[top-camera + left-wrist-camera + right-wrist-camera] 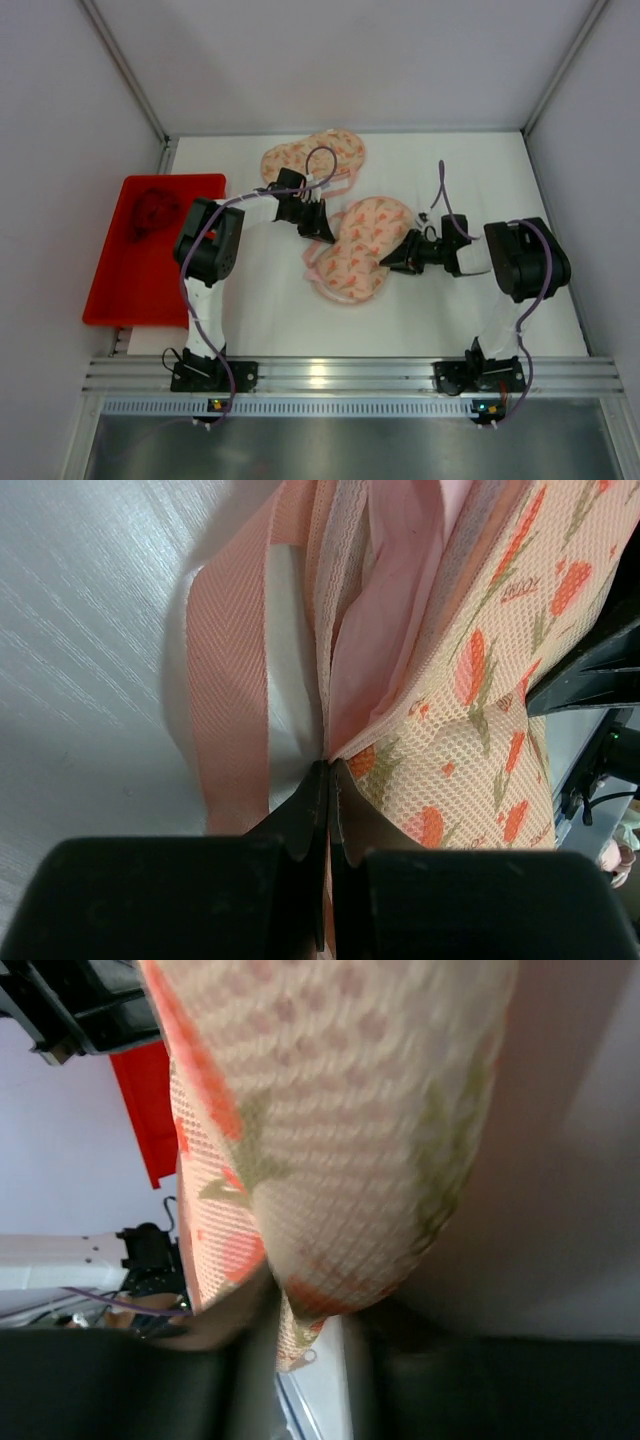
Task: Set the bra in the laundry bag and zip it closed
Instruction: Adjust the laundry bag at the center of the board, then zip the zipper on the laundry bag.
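Note:
The laundry bag (365, 240) is peach mesh with orange flowers and lies on the table, a second bag farther back. My left gripper (320, 228) is at the near bag's left edge. In the left wrist view it (328, 765) is shut on the bag's (470, 710) pink rim. My right gripper (392, 260) is at the bag's right edge. Its jaws (305, 1310) stand part open around a flap of mesh (340, 1110), with a gap on one side. The dark red bra (150, 212) lies in the red tray (110, 300).
The red tray sits at the table's left edge, also seen in the right wrist view (150, 1110). A peach webbing band (225, 710) of the bag lies on the white table. Walls close in the table on the left, back and right.

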Tool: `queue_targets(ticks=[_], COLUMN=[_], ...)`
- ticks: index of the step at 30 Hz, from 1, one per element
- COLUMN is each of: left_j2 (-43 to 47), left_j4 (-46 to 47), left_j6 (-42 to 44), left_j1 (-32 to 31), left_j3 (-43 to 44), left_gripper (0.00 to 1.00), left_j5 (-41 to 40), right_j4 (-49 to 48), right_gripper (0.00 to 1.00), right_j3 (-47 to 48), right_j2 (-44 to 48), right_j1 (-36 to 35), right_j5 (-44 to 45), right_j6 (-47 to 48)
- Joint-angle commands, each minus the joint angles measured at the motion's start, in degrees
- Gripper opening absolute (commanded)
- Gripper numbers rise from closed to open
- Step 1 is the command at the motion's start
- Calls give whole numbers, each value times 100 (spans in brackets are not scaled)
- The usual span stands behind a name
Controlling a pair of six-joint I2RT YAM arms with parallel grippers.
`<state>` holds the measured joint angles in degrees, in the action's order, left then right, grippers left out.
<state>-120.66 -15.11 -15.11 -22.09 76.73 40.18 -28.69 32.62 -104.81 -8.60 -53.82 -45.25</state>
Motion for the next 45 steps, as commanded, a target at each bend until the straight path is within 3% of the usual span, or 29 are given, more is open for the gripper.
queue_targets(ticks=[1, 3, 7, 12, 15, 19, 22, 26, 32, 37, 45], left_j2=[-476, -345, 479, 1562, 2212, 3203, 3514, 3129, 1794, 563, -659], left_j4=[-194, -194, -194, -255, -676, -1239, -1634, -2521, -3445, -3928, -3982], left_j6=[289, 325, 815, 1763, 2879, 5029, 6016, 6748, 7312, 7312, 7602], left_j1=[3, 3, 3, -15, -181, -1059, -2130, -3728, -5277, -5569, -5578], left_j3=[-220, -220, -150, -62, -26, -482, -773, -554, 332, 1623, 2329], left_gripper=[0, 0, 9, 40, 48, 50, 52, 52, 50, 51, 52], left_j5=[-1074, -1135, -1311, -1478, -1513, -1891, -2444, -3304, -4597, -5037, -6153], right_j4=[-121, 476, 1917, 2814, 3149, 3387, 3370, 3562, 3633, 3607, 3581], right_gripper=[14, 2, 0, 0, 0, 0, 0, 0, 0, 0, 0], right_j3=[33, 191, 613, 903, 1088, 1238, 1290, 1448, 1519, 1466, 1379], right_j2=[-57, 153, 549, 998, 1007, 884, 735, 542, 576, 620, 734], right_j1=[-72, -37, -1, -36, -54, -72, -89, -89, -107, -115, -116], right_j5=[100, 240, 714, 1031, 1040, 1040, 1014, 900, 952, 1014, 1049], right_j6=[-36, 173, 667, 562, 597, 684, 702, 798, 887, 878, 834])
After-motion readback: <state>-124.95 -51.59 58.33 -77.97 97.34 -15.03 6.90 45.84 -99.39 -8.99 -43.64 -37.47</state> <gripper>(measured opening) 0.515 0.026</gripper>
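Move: The laundry bag's near end, where the left hand goes next, lies about 13 cm back and 6 cm to the right of it, at much the same height. The bag's middle is some 3 cm back and 6 cm right of that hand, and the spare bag about 17 cm ahead and 4 cm left. For the right hand, the bag's right side already sits between its part-open fingers, the near end about 6 cm back and 4 cm left. The laundry bag's right side is pinched as the right fingers close, and that hand keeps it, shifting only a couple of centimetres up and rightward. The left fingers open halfway, letting go of the far-left zip edge; the hand arcs up some 16 cm, back over the bag and right, then down, swinging clockwise until its fingers point down beside the near end, by the zip pull. ##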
